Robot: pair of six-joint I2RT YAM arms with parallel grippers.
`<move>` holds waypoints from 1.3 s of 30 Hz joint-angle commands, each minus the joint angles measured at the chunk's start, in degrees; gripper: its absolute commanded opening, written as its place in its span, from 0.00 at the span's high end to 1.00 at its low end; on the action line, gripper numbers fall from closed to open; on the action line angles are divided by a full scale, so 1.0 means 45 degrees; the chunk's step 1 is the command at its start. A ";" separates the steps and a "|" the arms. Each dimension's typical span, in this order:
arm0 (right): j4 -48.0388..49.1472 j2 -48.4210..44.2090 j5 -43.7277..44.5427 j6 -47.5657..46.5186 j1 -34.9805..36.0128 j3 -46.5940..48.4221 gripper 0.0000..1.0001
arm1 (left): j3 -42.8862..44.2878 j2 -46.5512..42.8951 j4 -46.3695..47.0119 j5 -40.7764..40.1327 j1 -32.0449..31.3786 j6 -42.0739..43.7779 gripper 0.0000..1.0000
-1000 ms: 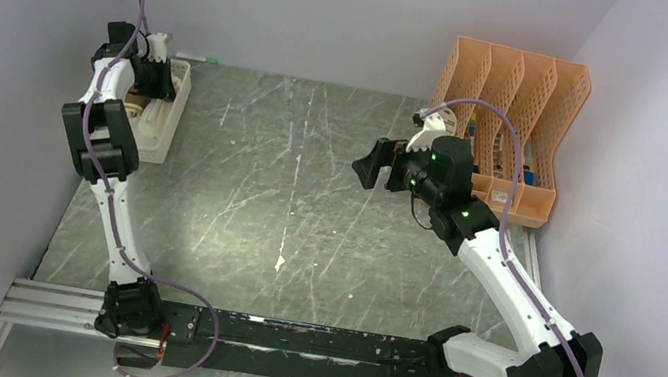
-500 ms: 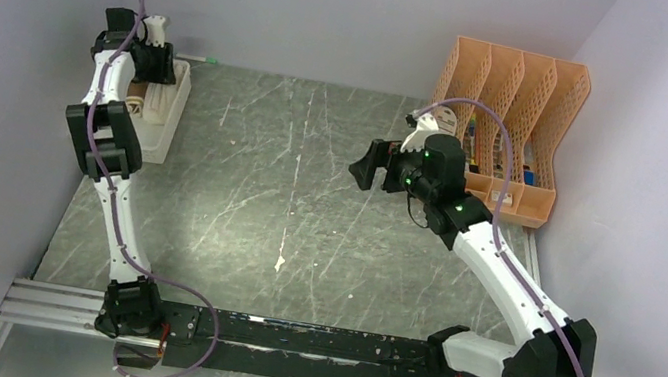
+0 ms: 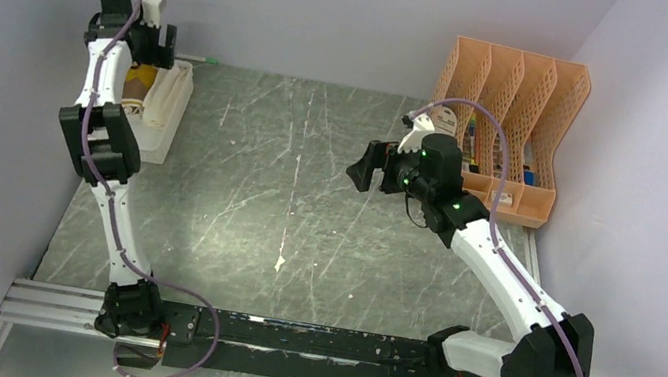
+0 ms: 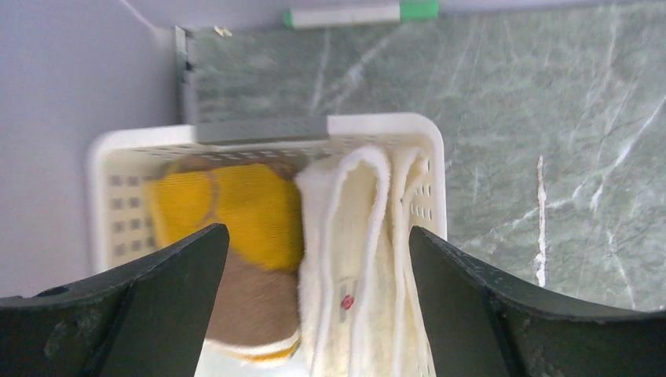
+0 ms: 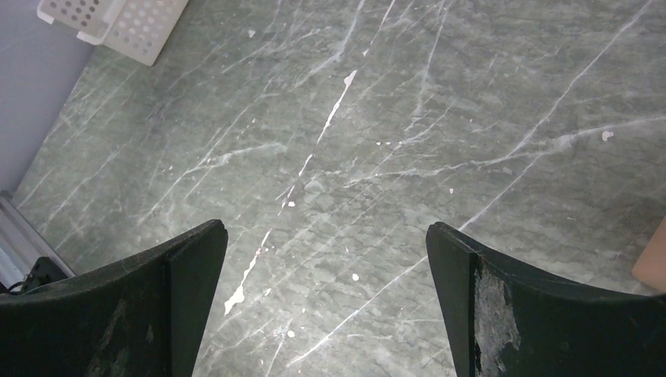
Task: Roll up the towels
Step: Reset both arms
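Note:
Both towels lie side by side in a white basket point(image 4: 377, 123) at the table's far left. The mustard-yellow and brown towel point(image 4: 243, 212) is on the left. The cream-white towel point(image 4: 361, 259) lies rolled on the right, its small label tag showing. My left gripper point(image 4: 316, 236) hangs open above them and holds nothing. In the top view the left gripper point(image 3: 146, 37) is over the far end of the basket point(image 3: 163, 121), with the yellow towel point(image 3: 137, 76) showing below it. My right gripper point(image 3: 364, 165) stands open over bare table point(image 5: 326, 236).
An orange slotted file rack point(image 3: 510, 105) stands at the back right, close behind the right arm. A green-capped marker point(image 4: 361, 13) lies along the back wall beyond the basket. The left wall runs close beside the basket. A basket corner point(image 5: 118, 23) shows in the right wrist view.
My left gripper has opened and lifted up and back from the basket, leaving the towels in it. The right arm has barely moved, still open.

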 commanded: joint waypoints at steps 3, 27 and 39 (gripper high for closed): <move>0.0206 -0.0073 -0.0075 -0.0064 0.0117 0.0297 0.00 | -0.0122 -0.2964 0.0296 -0.1349 -0.0030 0.0240 0.05; 0.0890 -0.0681 0.8329 0.1931 0.0136 0.0031 0.00 | -1.8674 -1.6833 0.9715 0.1034 -0.7200 -0.6239 0.01; 0.2506 -0.2378 0.8579 0.1201 0.0142 -0.1533 0.00 | -1.7772 -1.7274 0.8020 0.1320 -0.7245 -0.5162 0.01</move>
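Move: The cream towel I just released lies in the white basket about 9 cm below my open left hand, 3 cm back and 2 cm right of it. The brown-and-yellow towel is roughly 9 cm to the cream one's left, level with it, and the green-capped marker lies some 15 cm beyond the cream one. From my right hand the cream towel is about 55 cm left, 23 ahead and 18 down; the peach organizer is some 30 cm right and 15 ahead. I lift my empty, open left hand about 20 cm clear of the basket, then sweep it back and right some 30 cm each way over the bare table, dropping on the way and easing up a little at the end, with the fingers turned clockwise and tipped up. I also shift my open right hand about 10 cm right, towards the organizer, rising slightly and turning some 35 degrees clockwise. ##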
